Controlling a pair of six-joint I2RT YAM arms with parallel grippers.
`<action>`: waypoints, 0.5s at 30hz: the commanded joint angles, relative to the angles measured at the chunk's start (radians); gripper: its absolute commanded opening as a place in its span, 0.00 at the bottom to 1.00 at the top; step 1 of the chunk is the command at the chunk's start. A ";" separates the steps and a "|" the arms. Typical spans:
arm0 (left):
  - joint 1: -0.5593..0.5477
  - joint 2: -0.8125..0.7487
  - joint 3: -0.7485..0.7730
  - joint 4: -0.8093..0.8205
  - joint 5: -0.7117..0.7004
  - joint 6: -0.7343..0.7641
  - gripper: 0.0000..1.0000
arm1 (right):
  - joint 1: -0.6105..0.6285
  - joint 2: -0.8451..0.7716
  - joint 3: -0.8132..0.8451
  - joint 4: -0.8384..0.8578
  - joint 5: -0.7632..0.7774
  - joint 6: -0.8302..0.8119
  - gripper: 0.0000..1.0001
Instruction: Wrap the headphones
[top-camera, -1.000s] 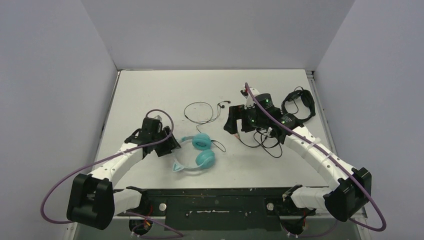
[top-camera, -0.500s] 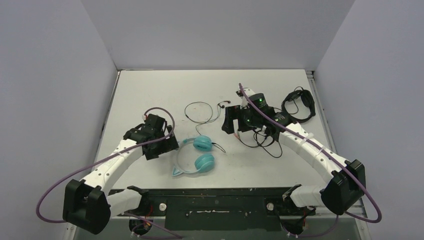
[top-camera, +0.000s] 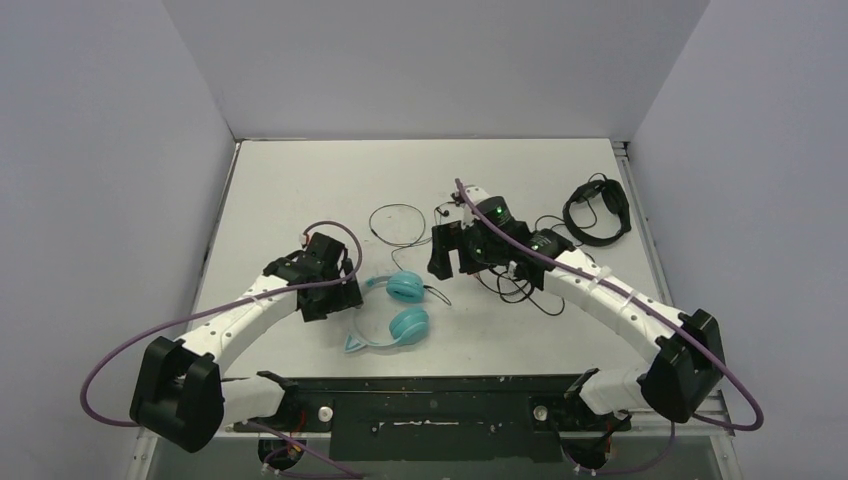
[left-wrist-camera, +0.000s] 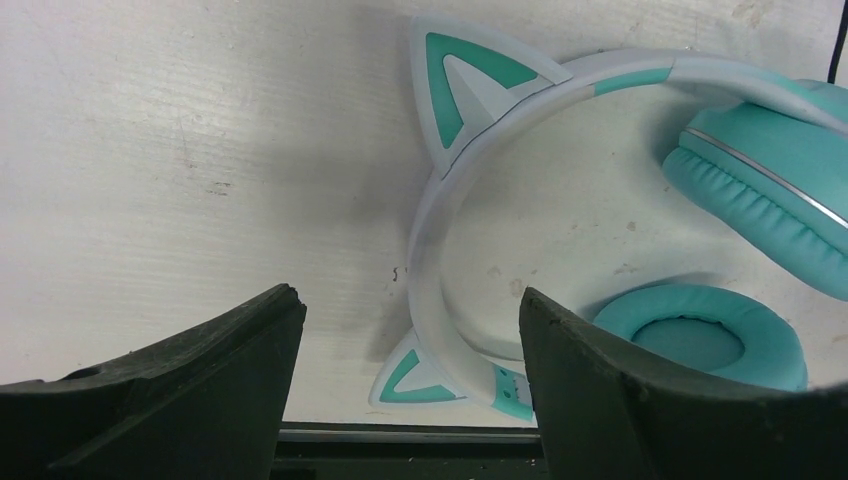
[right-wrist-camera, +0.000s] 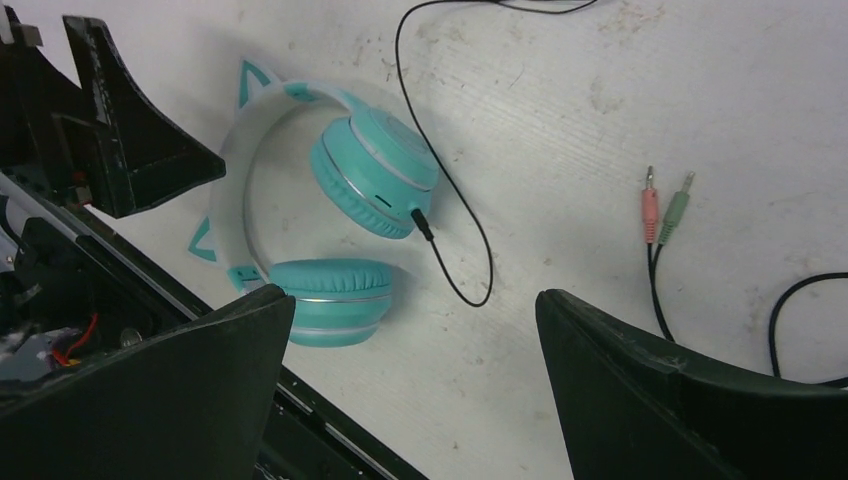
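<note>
The teal headphones (top-camera: 400, 308) lie flat on the table with two round ear cups and a pale cat-ear headband (left-wrist-camera: 428, 240). Their thin black cable (top-camera: 400, 222) runs from the far cup into a loose loop behind them. My left gripper (top-camera: 338, 292) is open and low over the headband, one finger on each side of it (left-wrist-camera: 410, 370), holding nothing. My right gripper (top-camera: 446, 256) is open and empty, up above the table to the right of the cups (right-wrist-camera: 415, 350). The right wrist view shows the whole headphones (right-wrist-camera: 345, 205) and the cable plug at the far cup.
All-black headphones (top-camera: 598, 208) lie at the far right, and their black cable tangle (top-camera: 528, 280) lies under my right arm. It ends in pink and green plugs (right-wrist-camera: 662, 205). The black front rail (top-camera: 430, 398) runs just in front of the near ear cup.
My left gripper has moved slightly nearer, over the headband. My right gripper has moved left and nearer, toward the ear cups. The headphones have hardly shifted.
</note>
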 joint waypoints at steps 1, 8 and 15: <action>-0.007 -0.032 0.021 0.053 -0.022 0.033 0.76 | 0.078 0.076 0.008 0.025 0.049 0.057 0.95; -0.007 -0.013 0.046 0.010 -0.041 0.035 0.86 | 0.103 0.209 0.019 0.078 0.053 0.085 0.74; 0.034 -0.034 0.072 -0.044 -0.093 -0.006 0.97 | 0.099 0.254 0.005 0.099 0.068 0.085 0.55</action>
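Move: Just in front of the right hand and about 3 cm to its left, some 18 cm below it, lies the short bend of cable at the headphones' far ear cup. That ear cup sits some 10 cm left and 2 cm ahead of the hand, the near ear cup 9 cm left and 7 cm back. The pink and green jacks lie about 6 cm ahead and 6 cm right. From the left hand the cable bend is about 22 cm right, 4 cm ahead and 6 cm lower. Dropping about 9 cm towards the cable bend beside the far ear cup, the right hand first also swings some 3.5 cm left and slightly back, then sinks nearly straight while tipping about 10 degrees steeper. Its wide-open fingers narrow to a little over half, still above the cable. The left hand spreads its fingers almost fully and drifts barely 2 cm up and left by the headband. ##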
